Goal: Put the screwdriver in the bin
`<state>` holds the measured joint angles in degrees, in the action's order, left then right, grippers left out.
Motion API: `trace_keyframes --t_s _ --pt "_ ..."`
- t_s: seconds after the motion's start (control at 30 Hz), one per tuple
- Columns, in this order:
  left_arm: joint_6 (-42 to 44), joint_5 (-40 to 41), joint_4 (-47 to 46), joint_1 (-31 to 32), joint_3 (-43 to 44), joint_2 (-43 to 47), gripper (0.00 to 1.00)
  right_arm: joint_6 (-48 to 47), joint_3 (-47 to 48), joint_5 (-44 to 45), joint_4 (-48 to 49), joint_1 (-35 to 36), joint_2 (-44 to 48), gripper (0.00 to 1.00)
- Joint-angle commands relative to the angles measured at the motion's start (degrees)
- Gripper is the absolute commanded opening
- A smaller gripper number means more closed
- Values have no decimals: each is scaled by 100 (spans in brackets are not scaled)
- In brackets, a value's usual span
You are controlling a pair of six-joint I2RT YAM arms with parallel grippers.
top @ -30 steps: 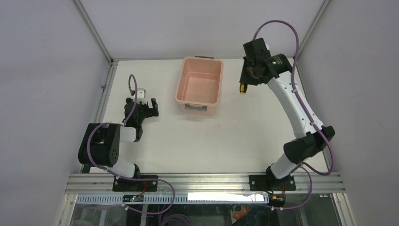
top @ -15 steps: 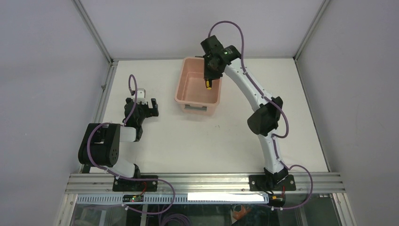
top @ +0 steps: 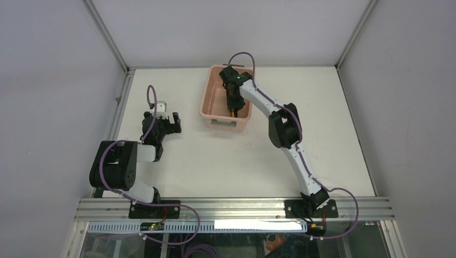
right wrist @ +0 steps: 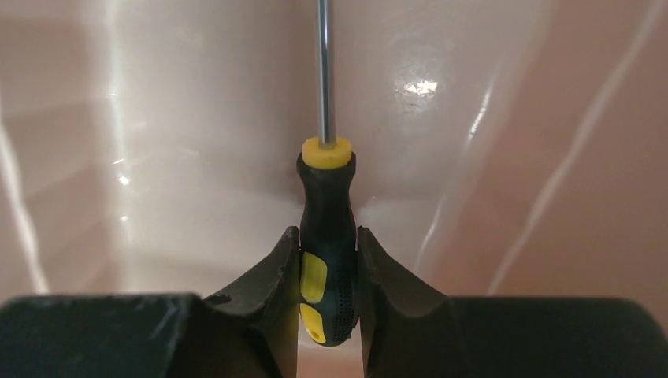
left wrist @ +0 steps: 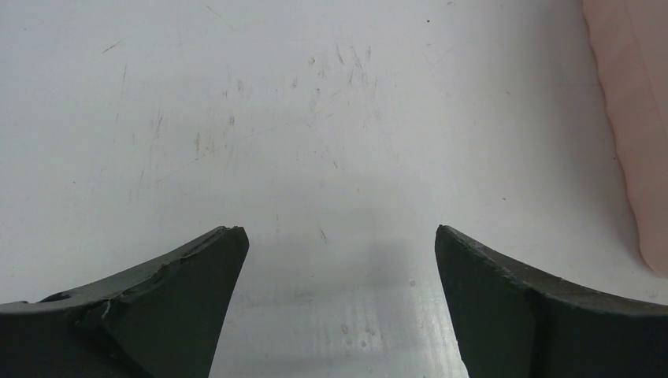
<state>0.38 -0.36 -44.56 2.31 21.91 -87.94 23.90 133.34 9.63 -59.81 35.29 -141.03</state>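
Note:
The pale pink bin [top: 208,94] stands at the back middle of the table. My right gripper [top: 232,102] reaches down inside it and is shut on the screwdriver [top: 233,111]. In the right wrist view the gripper [right wrist: 328,240] clamps the yellow-and-black handle [right wrist: 327,205], the thin shaft pointing away over the bin's pink floor [right wrist: 197,118]. My left gripper [top: 170,122] is open and empty, low over the bare table left of the bin. In the left wrist view the gripper [left wrist: 339,236] shows only table between its fingers, with the bin's wall [left wrist: 634,118] at the right edge.
Metal frame rails [top: 115,107] run along the table's left side and back. A metal rail [top: 236,207] carries both arm bases at the near edge. The right arm's elbow [top: 282,129] hangs over the table right of the bin.
My right arm has swung left from beside the bin to over it and lowered the screwdriver inside. The left arm has not moved.

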Motion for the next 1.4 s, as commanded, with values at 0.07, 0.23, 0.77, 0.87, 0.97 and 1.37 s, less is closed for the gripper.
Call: trace_keyframes --t_s 0.07,0.23,0.77,0.87,0.97,1.37 --pt "-91 -38 -154 42 6 161 99 -196 68 29 292 26 -95 16" --pt "-91 -31 -151 45 6 155 99 -323 529 -85 -4 37 80 36" --pt "-91 -43 -150 42 6 156 99 -1923 656 976 -389 -275 2921 98" --pt "-91 -40 -150 43 6 158 99 -1945 404 976 -611 -927 3325 99" --pt "-91 -44 -150 42 6 160 99 -2062 -13 1000 -667 -1661 3718 99" --pt "-91 -38 -150 43 6 162 99 -2489 -1402 1115 -56 -2965 4732 99"
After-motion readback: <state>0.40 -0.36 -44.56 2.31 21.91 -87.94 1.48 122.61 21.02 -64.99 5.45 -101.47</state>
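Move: The right hand is already inside the bin, gripping the screwdriver by the rear of its handle. The bin's middle lies about 5 cm ahead and 2 cm left, at roughly hand height, with its near wall about 4 cm back. The screwdriver's middle is about 4 cm straight ahead and 1 cm below. From the idle left hand, the bin's middle is some 26 cm right and 11 cm ahead, nearly level. Down first, the right hand sinks about 2.5 cm to the bin floor; its fingers begin to open, let go of the screwdriver and go on to wide open as the hand climbs straight out of the bin. Some 30 cm higher it swings about 32 cm right, away from the bin, sinking about 5 cm late, its fingers tipping up forward and the hand turning clockwise. ##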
